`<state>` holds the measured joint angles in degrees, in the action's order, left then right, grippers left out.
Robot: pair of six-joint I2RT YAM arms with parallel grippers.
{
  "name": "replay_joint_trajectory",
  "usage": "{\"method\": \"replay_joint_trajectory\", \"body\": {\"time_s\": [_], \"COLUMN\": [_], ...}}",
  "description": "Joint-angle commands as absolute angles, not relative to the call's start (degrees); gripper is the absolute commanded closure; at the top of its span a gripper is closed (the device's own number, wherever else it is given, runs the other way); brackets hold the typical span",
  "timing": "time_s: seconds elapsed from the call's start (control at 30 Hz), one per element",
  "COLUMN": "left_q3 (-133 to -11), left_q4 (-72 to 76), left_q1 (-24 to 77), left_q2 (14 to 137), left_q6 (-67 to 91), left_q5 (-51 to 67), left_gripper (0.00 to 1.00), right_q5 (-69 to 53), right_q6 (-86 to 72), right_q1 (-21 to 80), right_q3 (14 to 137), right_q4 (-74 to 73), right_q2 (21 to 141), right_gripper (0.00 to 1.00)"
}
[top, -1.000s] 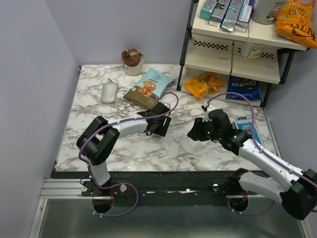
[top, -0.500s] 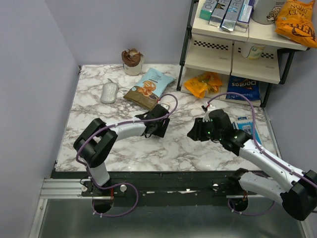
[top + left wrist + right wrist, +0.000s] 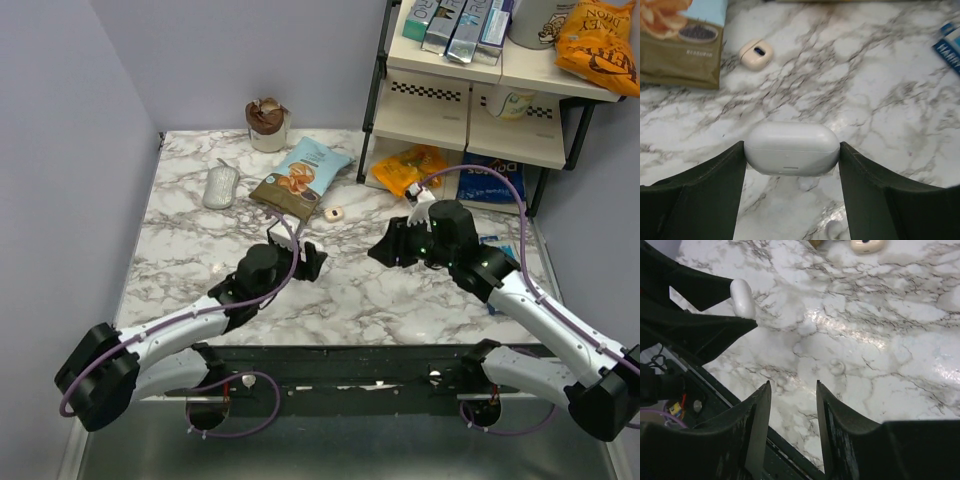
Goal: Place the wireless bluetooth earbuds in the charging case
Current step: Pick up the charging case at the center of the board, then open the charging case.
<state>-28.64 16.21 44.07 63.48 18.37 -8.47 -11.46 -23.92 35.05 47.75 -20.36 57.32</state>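
Observation:
A white pebble-shaped charging case (image 3: 791,148) with its lid closed sits between the fingers of my left gripper (image 3: 791,155), which touch both its ends and hold it well above the marble. The right wrist view shows the case (image 3: 742,298) end-on between those dark fingers. One cream earbud (image 3: 333,213) lies on the table beyond the left gripper (image 3: 308,262), beside the snack bag; it also shows as the earbud (image 3: 756,53) at upper left and the earbud (image 3: 867,244) at the top edge. My right gripper (image 3: 792,386) hovers open and empty, to the right of the left gripper (image 3: 380,250).
A teal-and-brown snack bag (image 3: 302,178) and a grey mouse-like object (image 3: 221,186) lie at the back left, with a brown-topped cup (image 3: 267,122) behind them. A shelf rack (image 3: 470,100) stands at the back right, an orange bag (image 3: 410,168) and a blue bag (image 3: 495,175) under it. A blue box (image 3: 950,45) lies to the right.
My left arm has risen, its gripper lifting the case; the earbud it covered now shows. The right gripper has edged left and back.

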Motion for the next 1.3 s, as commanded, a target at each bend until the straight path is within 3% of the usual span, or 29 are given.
{"method": "replay_joint_trajectory", "body": {"time_s": [0.0,0.13,0.4,0.77,1.27], "left_q3": [-18.1,-11.4,-11.5,-10.5,-11.0], "left_q4": [43.0,60.9,65.1,67.8,65.3], "left_q1": [47.1,49.3,55.2,64.4,66.0], "left_q2": [56.8,55.7,57.9,59.1,57.0], "left_q6": [14.8,10.0,-3.5,-12.3,-14.5], "left_q5": [-4.2,-1.4,-1.1,-7.7,-10.5], "left_gripper": [1.00,1.00,1.00,1.00,1.00], "right_q5": [-17.2,-18.5,-12.7,-5.8,-6.2], "right_q6": [-21.8,-20.4,-15.4,-12.2,-11.5], "right_q1": [36.0,36.9,44.5,49.7,51.4], "right_q3": [51.9,54.6,67.7,74.5,74.2], "right_q4": [-22.1,-22.6,-34.4,-39.5,-40.2], "right_q2": [58.4,57.3,63.4,69.8,72.6], "right_gripper": [0.47,0.41,0.22,0.16,0.14]}}
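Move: The white charging case is already off the table, still held between the left fingers. From the right hand that case lies about 13 cm left, 3 cm ahead and 6 cm lower, so the right gripper is some 13 cm right of the left hand, 3 cm back and 6 cm higher. On the table, the beige case is about 14 cm ahead of the left hand, 3 cm right and 12 cm below; the snack bag's middle is roughly 8 cm beyond that beige case and 7 cm left of it. The white charging case, kept in the left hand's grip, is drawn back about 10 cm and raised nearly as much, drifting right towards the right gripper while the left fingers tip up some 40 degrees and swing clockwise. The half-open right fingers spread wide as that hand rises and goes left, then sinks partway and waits with its fingers around one end of the case; contact can't be told. ##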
